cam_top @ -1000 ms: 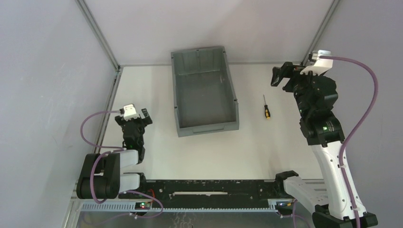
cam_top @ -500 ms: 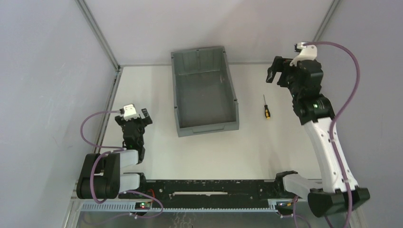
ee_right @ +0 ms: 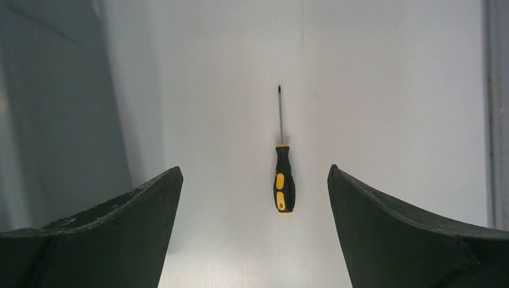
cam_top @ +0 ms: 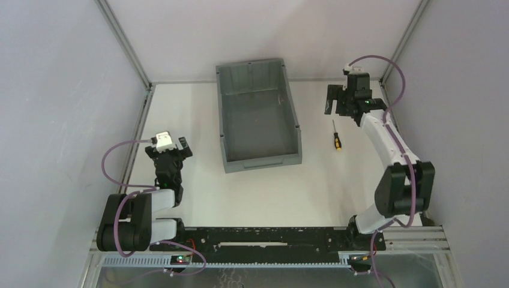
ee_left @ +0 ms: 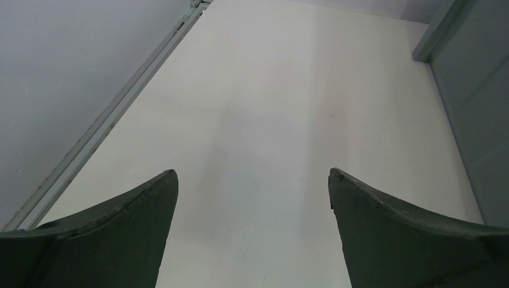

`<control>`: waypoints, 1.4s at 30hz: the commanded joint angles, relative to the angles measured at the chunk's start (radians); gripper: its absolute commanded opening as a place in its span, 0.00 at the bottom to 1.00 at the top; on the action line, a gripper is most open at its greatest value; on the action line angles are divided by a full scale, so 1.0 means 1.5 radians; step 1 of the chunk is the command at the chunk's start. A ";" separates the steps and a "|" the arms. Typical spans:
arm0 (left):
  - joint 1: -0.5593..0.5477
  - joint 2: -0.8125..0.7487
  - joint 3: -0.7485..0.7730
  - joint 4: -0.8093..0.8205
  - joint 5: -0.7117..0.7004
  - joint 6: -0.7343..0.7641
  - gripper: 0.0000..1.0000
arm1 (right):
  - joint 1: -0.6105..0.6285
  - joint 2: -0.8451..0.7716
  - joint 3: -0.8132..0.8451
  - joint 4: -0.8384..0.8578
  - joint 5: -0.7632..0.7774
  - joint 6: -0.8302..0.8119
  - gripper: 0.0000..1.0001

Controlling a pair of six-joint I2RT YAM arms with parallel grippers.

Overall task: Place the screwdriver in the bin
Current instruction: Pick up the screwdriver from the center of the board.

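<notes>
The screwdriver (cam_top: 337, 140), black and yellow handled with a thin dark shaft, lies on the white table just right of the bin (cam_top: 262, 161), tip pointing away from the arms. The grey bin stands open, and nothing shows inside it. My right gripper (cam_top: 335, 103) hangs open in the air over the spot just beyond the screwdriver. In the right wrist view the screwdriver (ee_right: 284, 180) lies below, between my spread fingers and nearer the right one, untouched by the right gripper (ee_right: 254, 168). My left gripper (cam_top: 173, 151) rests open at the table's left, holding nothing.
A metal frame rail (cam_top: 139, 129) runs along the table's left edge and grey walls close in both sides. The bin's right wall (ee_right: 60, 120) fills the left of the right wrist view. In the left wrist view the bin's left wall (ee_left: 480, 90) stands off to the right of the open left gripper (ee_left: 253, 174).
The right arm has come down lower, and its gripper has moved a little left to just beyond the screwdriver, still open. The left arm, the screwdriver and the bin have not moved.
</notes>
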 commanded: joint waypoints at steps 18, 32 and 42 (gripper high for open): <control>-0.003 -0.005 0.022 0.021 -0.008 0.016 1.00 | -0.036 0.259 -0.019 0.015 -0.042 0.002 0.84; -0.003 -0.005 0.023 0.021 -0.009 0.016 1.00 | -0.046 0.287 -0.029 0.017 -0.035 0.006 0.18; -0.003 -0.006 0.022 0.021 -0.008 0.016 1.00 | -0.045 0.213 -0.029 0.000 -0.026 0.002 0.13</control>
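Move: The screwdriver lies on the board about 20 cm below the right hand, some 3 cm to its right and 1 cm ahead, with its shaft pointing forward. The bin's middle is roughly 25 cm to the left of the screwdriver and 5 cm farther out. From the left hand, the screwdriver lies about 50 cm right, 8 cm ahead and 9 cm lower. The right hand drops about 19 cm onto the screwdriver, tips some 30 degrees downward and pinches its handle. ##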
